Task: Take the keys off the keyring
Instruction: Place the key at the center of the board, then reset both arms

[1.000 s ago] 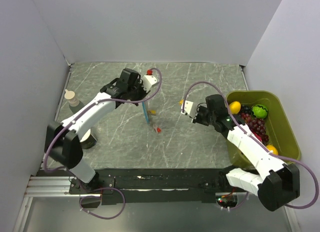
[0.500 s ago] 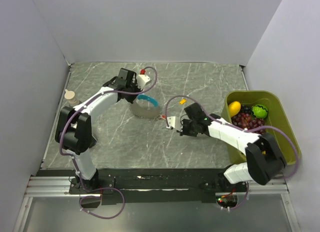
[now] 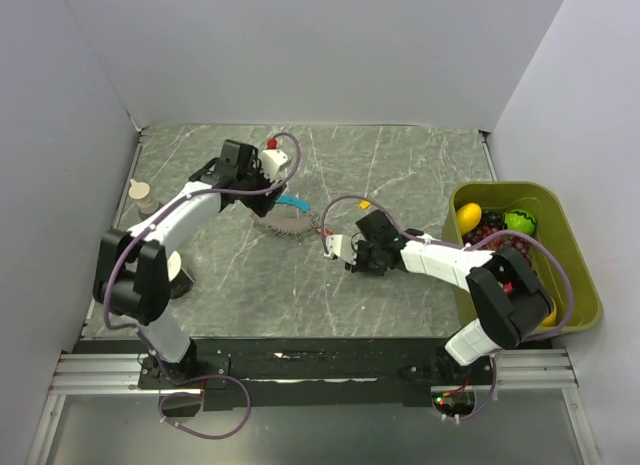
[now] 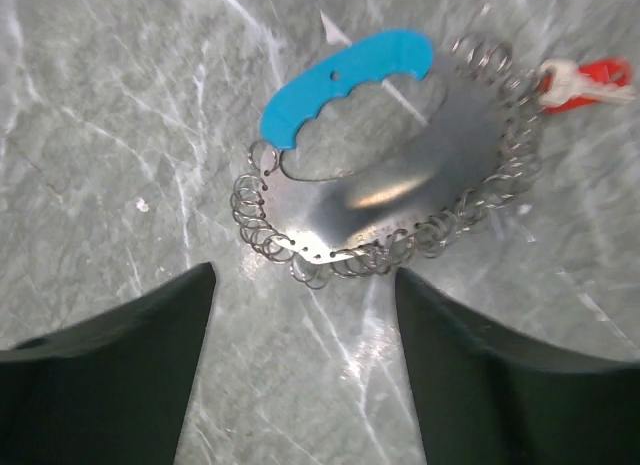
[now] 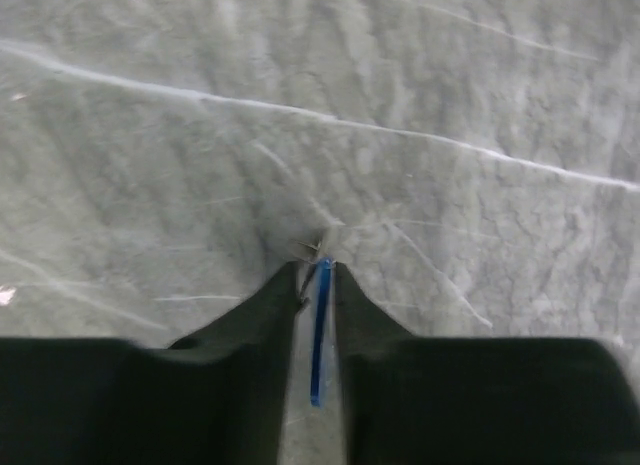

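The keyring (image 3: 283, 226), a silvery plate edged with wire links, lies flat on the table (image 3: 420, 175). It fills the upper half of the left wrist view (image 4: 400, 185). The light-blue strip (image 4: 345, 85) hangs on its far edge (image 3: 293, 201), and a red key (image 4: 600, 73) lies at its right end. My left gripper (image 3: 275, 180) hovers just behind the ring, open and empty (image 4: 302, 275). An orange key (image 3: 365, 204) lies apart on the table. My right gripper (image 3: 330, 249) is low at the table; a blue key (image 5: 318, 330) stands edge-on between its slightly parted fingers (image 5: 317, 270).
A green bin (image 3: 585, 290) full of fruit stands at the right edge. A small bottle (image 3: 143, 195) and a dark round object (image 3: 178, 277) sit by the left wall. Purple cables loop over both arms.
The left gripper has opened and let the keyring drop flat, then drawn back left. The right gripper has come left and down, and its jaws have parted around the blue key.
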Robot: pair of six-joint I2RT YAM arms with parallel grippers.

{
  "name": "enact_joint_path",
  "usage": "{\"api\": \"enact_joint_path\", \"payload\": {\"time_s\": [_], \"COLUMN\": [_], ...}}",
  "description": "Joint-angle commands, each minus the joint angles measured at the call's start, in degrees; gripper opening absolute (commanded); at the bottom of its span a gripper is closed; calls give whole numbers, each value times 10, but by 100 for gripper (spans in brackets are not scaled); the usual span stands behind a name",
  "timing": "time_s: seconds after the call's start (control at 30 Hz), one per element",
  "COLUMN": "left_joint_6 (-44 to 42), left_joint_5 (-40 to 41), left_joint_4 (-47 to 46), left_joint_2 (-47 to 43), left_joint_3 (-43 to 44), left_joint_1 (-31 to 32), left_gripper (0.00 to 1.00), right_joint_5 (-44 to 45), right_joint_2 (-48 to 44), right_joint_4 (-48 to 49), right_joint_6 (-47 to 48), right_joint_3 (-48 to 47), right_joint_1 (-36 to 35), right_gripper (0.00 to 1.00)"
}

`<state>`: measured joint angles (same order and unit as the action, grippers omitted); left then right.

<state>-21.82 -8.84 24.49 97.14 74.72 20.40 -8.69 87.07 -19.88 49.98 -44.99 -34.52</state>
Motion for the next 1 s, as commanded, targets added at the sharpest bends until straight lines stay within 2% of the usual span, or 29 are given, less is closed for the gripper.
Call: {"api": "enact_joint_path", "payload": {"time_s": [0.0, 0.03, 0.07, 0.1, 0.17, 0.2, 0.37, 0.47, 0.5, 0.6, 0.63, 0.67, 0.77, 0.97], "left_joint_6": [20, 22, 24, 28, 32, 34, 32, 44, 53, 90, 99, 110, 131, 149], "left_joint_5": [-37, -46, -49, -52, -61, -64, -91, -102, -93, -71, -71, -60, -20, 0], "left_joint_4": [-18, -16, -12, -10, -9, -10, -8, -18, -28, -102, -108, -103, -130, -168], "left_joint_2": [-82, -101, -111, -121, -156, -170, -263, -312, -326, -397, -410, -412, -436, -470], "left_joint_3": [-3, -4, -5, -9, -15, -26, -58, -74, -89, -138, -138, -128, -138, -199], "left_joint_1": [-5, -5, -5, -5, -5, -6, -19, -31, -33, -54, -62, -76, -100, -153], "left_gripper": [83, 97, 96, 96, 96, 96, 96, 96, 96, 96, 96, 96, 96, 96], "right_joint_5": [32, 31, 32, 34, 36, 37, 19, -17, 2, 65, 114, 133, 179, 255], "right_joint_2": [-42, -50, -65, -72, -102, -116, -262, -346, -369, -475, -505, -563, -651, -736], "right_joint_4": [41, 42, 40, 38, 25, 19, -16, -82, -87, -36, 12, 38, 104, 176], "right_joint_6": [-11, -11, -11, -13, -15, -15, -35, -53, -65, -106, -123, -131, -157, -216], "right_joint_3": [2, 4, 3, 4, 0, -1, -18, -52, -56, -34, -7, 9, 46, 104], "right_joint_1": [-1, 0, 1, 2, 7, 9, 60, 101, 104, 111, 110, 111, 142, 204], "right_gripper": [47, 50, 54, 64, 75, 99, 100, 100, 100, 100, 100, 100, 100, 100]}}
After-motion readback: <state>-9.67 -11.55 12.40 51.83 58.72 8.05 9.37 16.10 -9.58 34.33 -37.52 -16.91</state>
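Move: The blue key stands right at the right hand's fingertips, within 1 cm and practically at board level. From that hand, the yellow key lies about 15 cm straight ahead, the red key 9 cm ahead and 9 cm left, and the keyring 12 cm ahead and 17 cm left. From the left hand, some 11 cm above the board, the blue key is about 14 cm back and 21 cm right, while the keyring lies just below, 5 cm right and 1 cm back. Up and away with both hands: the right spreads its already parted fingers fully around the blue key, lifts some 30 cm, then swings right and a little back, its fingers tipping up from pointing down. The left, opening a little wider, climbs about 20 cm off above the keyring, drawing back and later left as it tips up too. ##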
